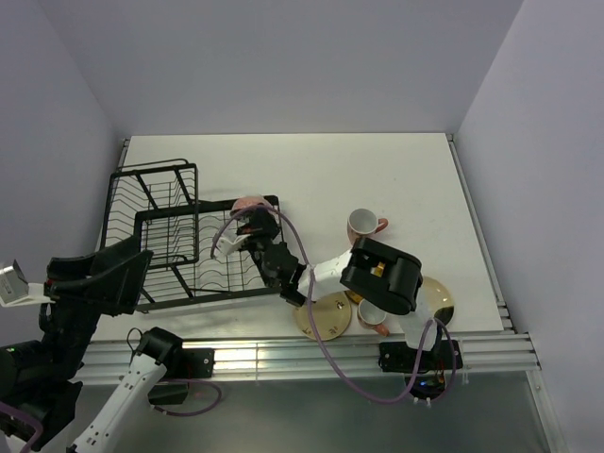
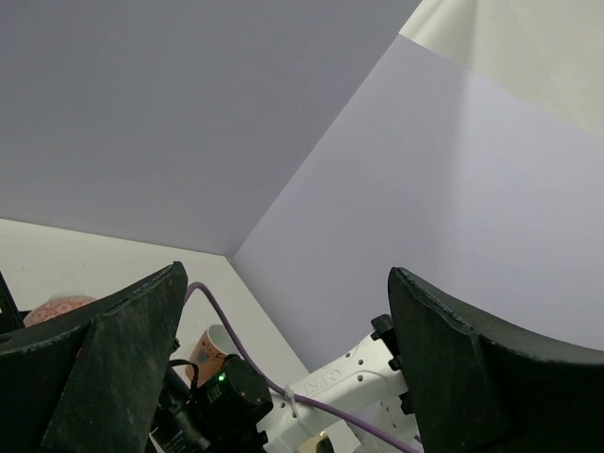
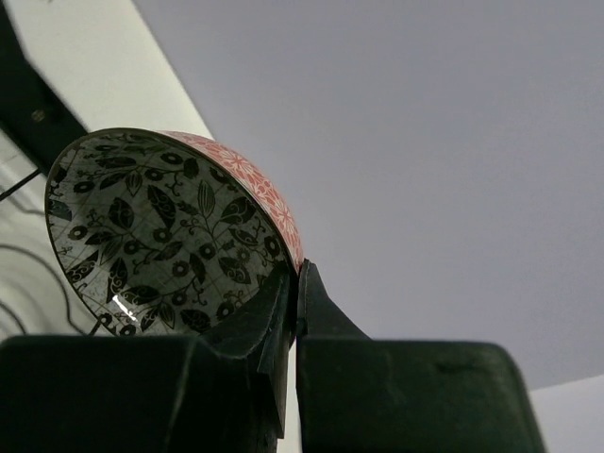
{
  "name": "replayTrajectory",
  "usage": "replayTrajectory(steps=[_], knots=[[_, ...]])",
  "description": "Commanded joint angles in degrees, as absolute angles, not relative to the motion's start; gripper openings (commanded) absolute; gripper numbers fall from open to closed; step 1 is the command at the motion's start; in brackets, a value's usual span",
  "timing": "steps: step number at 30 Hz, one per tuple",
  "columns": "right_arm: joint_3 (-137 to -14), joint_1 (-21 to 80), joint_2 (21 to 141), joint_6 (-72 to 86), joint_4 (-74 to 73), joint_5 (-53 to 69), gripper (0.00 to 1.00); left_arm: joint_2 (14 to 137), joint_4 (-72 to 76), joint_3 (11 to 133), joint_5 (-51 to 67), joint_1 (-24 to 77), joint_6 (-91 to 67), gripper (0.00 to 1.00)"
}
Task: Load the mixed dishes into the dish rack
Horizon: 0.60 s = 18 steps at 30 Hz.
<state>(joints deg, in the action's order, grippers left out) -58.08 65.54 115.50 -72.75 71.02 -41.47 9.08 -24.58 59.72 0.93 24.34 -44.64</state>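
Observation:
The black wire dish rack stands at the left of the table. My right gripper reaches over the rack's right end and is shut on the rim of a small bowl. The bowl has a dark leaf pattern inside and is pinkish-red outside; the right gripper pinches its edge. One pinkish-orange mug stands upright right of the rack. A second mug sits under the right arm, beside a yellow plate. My left gripper is open and empty, high at the near left.
Another yellowish plate lies partly hidden behind the right arm's base. A purple cable loops along the right arm. The left arm overlaps the rack's near left corner. Walls close in the table on three sides.

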Motion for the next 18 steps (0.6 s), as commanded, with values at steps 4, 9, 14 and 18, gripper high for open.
replayTrajectory(steps=[4, 9, 14, 18], knots=[[-58.36, 65.39, 119.96, -74.53, 83.23, -38.41, 0.00, 8.44, -23.38, 60.47, 0.35, 24.08, -43.68, 0.94], [-61.34, 65.30, 125.06, -79.70, 88.50, -37.97, 0.00, 8.35, -23.20, 60.56, 0.35, 24.08, -43.77, 0.95], [-62.84, 64.78, 127.62, -83.14, 92.19, -37.01, 0.00, 7.91, -23.90, 60.47, 0.35, 24.08, -43.07, 0.95], [-62.76, 63.90, 127.09, -83.84, 91.67, -35.78, 0.00, 7.73, -23.82, 60.38, 0.35, 24.08, -42.80, 0.95]])
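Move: The right hand still grips the small bowl by its rim; the spot for it, just inside the dish rack's far right corner, lies about 5 cm ahead, 2 cm left and 9 cm below. The rack's upper basket is centred some 24 cm left and 4 cm ahead. On the table, the pink mug stands about 25 cm right and 2 cm ahead, the cream plate roughly 15 cm right and 19 cm back. From the left hand the spot is some 30 cm ahead, 6 cm right and far below. Keeping its pinch on the bowl's rim, the right hand lowers the bowl about 7 cm towards the rack's far right corner, dropping almost straight for most of the way, then easing some 2 cm left before sinking a last centimetre. As it descends the wrist rolls about 15 degrees so that the hand's left side dips, bringing the tilted bowl down beside the inner face of the far rail and in among the wires, with the fingers staying shut. ##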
